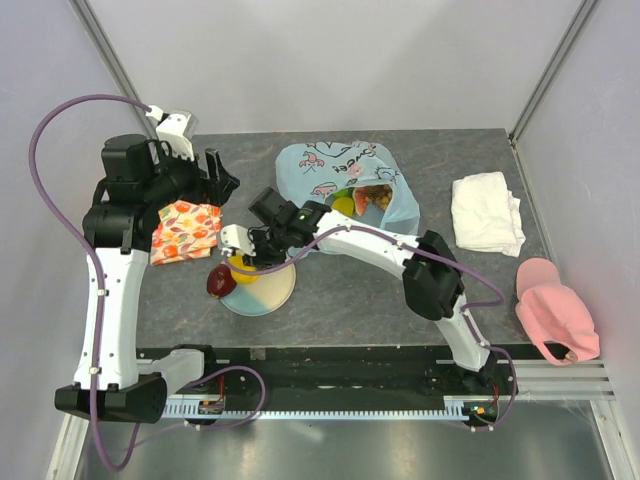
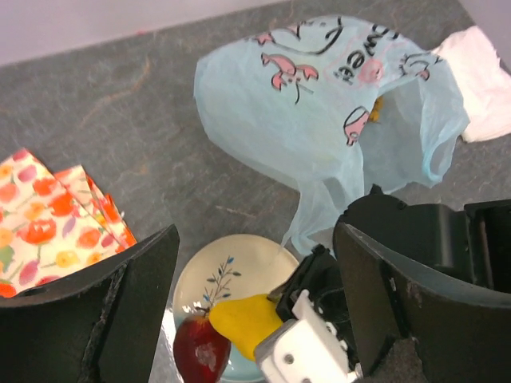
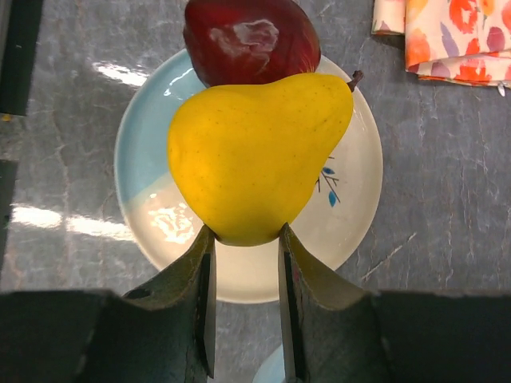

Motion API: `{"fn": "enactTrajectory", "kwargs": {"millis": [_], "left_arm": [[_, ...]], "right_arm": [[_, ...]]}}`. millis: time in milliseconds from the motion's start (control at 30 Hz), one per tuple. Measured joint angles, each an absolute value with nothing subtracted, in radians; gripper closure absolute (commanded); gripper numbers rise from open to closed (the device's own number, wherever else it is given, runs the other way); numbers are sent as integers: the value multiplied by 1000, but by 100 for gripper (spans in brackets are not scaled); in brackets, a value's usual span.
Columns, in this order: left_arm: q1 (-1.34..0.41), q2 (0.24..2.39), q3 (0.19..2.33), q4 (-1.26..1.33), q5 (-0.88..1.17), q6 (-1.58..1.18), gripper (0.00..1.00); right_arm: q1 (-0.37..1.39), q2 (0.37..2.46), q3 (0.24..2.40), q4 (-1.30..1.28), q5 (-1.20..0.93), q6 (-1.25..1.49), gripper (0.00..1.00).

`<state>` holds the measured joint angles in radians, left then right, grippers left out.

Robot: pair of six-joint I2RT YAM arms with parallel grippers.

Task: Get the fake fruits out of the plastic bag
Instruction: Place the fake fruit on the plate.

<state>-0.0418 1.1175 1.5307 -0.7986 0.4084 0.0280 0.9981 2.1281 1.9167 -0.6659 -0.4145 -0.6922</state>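
Observation:
My right gripper (image 3: 246, 235) is shut on the broad end of a yellow pear-shaped fake fruit (image 3: 255, 152), which hangs just over the white-and-blue plate (image 3: 351, 199). A dark red apple (image 3: 247, 40) rests at the plate's far rim, touching the yellow fruit. From above, the yellow fruit (image 1: 242, 265) and apple (image 1: 221, 281) sit at the plate's left edge. The light-blue plastic bag (image 1: 320, 170) lies behind, its mouth showing several more fruits (image 1: 365, 198). My left gripper (image 2: 255, 239) stands open and empty above the table, to the left of the bag (image 2: 319, 104).
An orange-red patterned cloth (image 1: 185, 230) lies left of the plate. A folded white towel (image 1: 485, 210) is at the right of the table. A pink object (image 1: 555, 310) sits past the table's right front corner. The right arm stretches across the middle.

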Motion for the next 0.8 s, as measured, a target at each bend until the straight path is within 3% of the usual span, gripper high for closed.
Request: {"fn": "enactTrajectory", "kwargs": {"millis": [567, 667, 800], "left_arm": [[-7, 1150, 1510, -829, 483, 27, 14], [-7, 1154, 1506, -828, 491, 27, 14], [-7, 1158, 1498, -828, 508, 27, 14]], "right_arm": [[993, 2302, 1995, -625, -311, -775, 78], [993, 2309, 1998, -595, -302, -774, 73], [993, 2319, 1998, -551, -290, -764, 53]]}}
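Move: Over the plate, the right hand holds the yellow pear with the plate's middle about 9 cm below and 2 cm back, level left to right. The dark red fruit lies on the plate some 8 cm to this hand's left, 2 cm back and 6 cm lower; the flowered cloth is 9 cm ahead and 16 cm left. From the left hand, the plate is about 9 cm back, 7 cm right and 32 cm down. Lowering the pear about 6 cm towards the plate, the right hand eases forward nearly 5 cm towards its far rim; the descent comes first, then it levels out and drifts forward and about 1.5 cm left. Its wrist tilts under 10 degrees, the fingers keeping their pinch on the pear. High up, the left hand sinks some 2.5 cm, fingers open. ##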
